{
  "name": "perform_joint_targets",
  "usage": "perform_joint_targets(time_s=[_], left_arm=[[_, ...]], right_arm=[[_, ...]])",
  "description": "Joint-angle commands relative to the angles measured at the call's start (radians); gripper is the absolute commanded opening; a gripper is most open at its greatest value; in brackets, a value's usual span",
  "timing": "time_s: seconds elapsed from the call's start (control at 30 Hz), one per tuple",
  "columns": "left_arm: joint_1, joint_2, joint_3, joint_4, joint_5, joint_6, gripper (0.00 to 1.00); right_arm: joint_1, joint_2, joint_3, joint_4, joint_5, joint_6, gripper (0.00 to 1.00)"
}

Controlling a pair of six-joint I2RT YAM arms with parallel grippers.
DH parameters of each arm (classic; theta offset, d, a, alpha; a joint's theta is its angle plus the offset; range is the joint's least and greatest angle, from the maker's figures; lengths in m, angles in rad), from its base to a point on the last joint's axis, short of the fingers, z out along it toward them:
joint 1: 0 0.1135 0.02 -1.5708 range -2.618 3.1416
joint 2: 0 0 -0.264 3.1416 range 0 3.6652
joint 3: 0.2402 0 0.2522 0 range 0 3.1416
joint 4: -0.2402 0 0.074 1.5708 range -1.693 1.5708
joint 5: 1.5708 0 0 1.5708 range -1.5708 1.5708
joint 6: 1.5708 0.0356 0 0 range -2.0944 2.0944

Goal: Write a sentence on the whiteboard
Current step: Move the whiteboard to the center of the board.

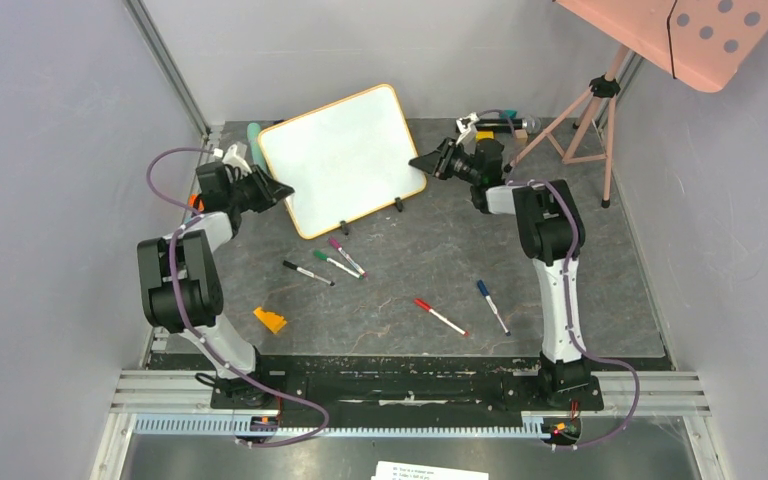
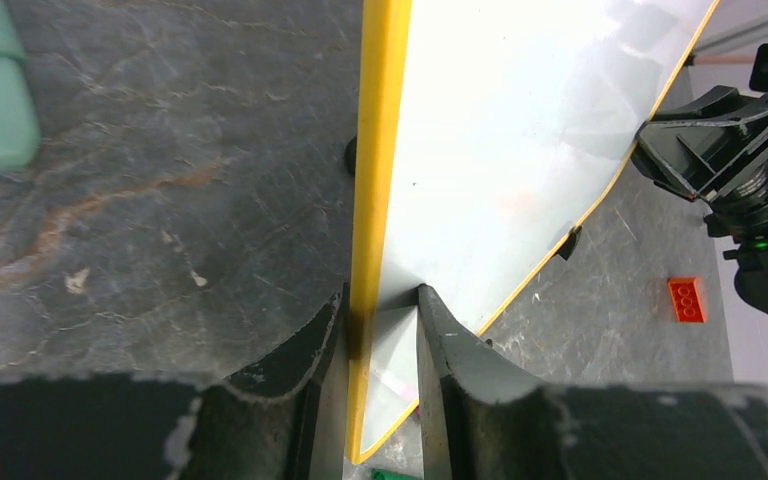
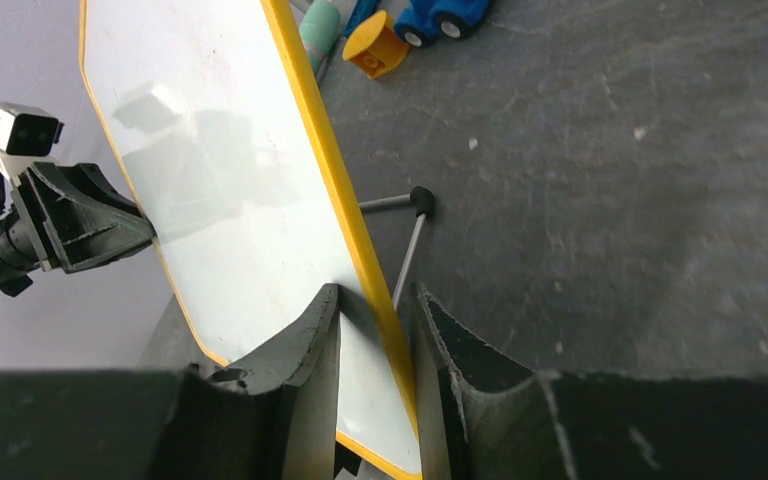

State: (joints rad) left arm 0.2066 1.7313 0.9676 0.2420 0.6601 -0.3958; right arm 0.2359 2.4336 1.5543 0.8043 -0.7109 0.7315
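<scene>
The whiteboard stands tilted at the back of the table on its two black feet, its orange frame all round. Its face looks plain white, and the sentence is out of view. My left gripper is shut on the board's left edge, one finger on each side of the frame. My right gripper is shut on the opposite edge in the same way. The board's face lies between the two grippers.
Loose markers lie in front of the board: black, green, purple, red and blue. An orange brick sits front left. A tripod stands back right, and a teal object lies behind the board's left corner.
</scene>
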Motion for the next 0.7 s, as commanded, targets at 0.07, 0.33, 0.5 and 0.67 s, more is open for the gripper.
perform_joint_targets(time_s=[0.07, 0.33, 0.5, 0.67], left_arm=[[-0.087, -0.078, -0.067, -0.04, -0.008, 0.073, 0.02], [-0.142, -0.184, -0.156, -0.042, -0.024, 0.072, 0.02], [-0.192, -0.241, -0.211, -0.036, -0.05, 0.067, 0.02], [-0.27, -0.266, -0.227, -0.042, -0.08, 0.063, 0.02]], right_arm=[[0.003, -0.183, -0.241, 0.061, -0.019, -0.045, 0.0], [-0.015, -0.378, -0.586, 0.176, -0.012, -0.076, 0.0], [-0.031, -0.488, -0.78, 0.248, -0.006, -0.093, 0.0], [-0.051, -0.597, -0.93, 0.275, 0.011, -0.133, 0.0]])
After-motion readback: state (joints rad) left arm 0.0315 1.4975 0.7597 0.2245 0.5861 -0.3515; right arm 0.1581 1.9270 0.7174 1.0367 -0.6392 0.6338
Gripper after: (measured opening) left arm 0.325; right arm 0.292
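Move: I already hold the whiteboard by both ends, about 10 cm up, with its right end farther out. The middle of the table, where it is going, lies some 29 cm right and 1 cm back of my left hand, and about 11 cm straight back of my right. Counted from my left hand, the green marker is 13 back and 12 right, the purple one 11 back and 15 right, the black one 15 back and 7 right; the red one is 35 back and 6 right of my right hand. My right hand leads, drawing its end of the whiteboard back about 14 cm and 8 cm to the right, while my left hand brings the other end right and back, some 7 and 6 cm. I stay nearly level and keep both pinches closed on the end edges, both wrists turning slightly clockwise with the board. ##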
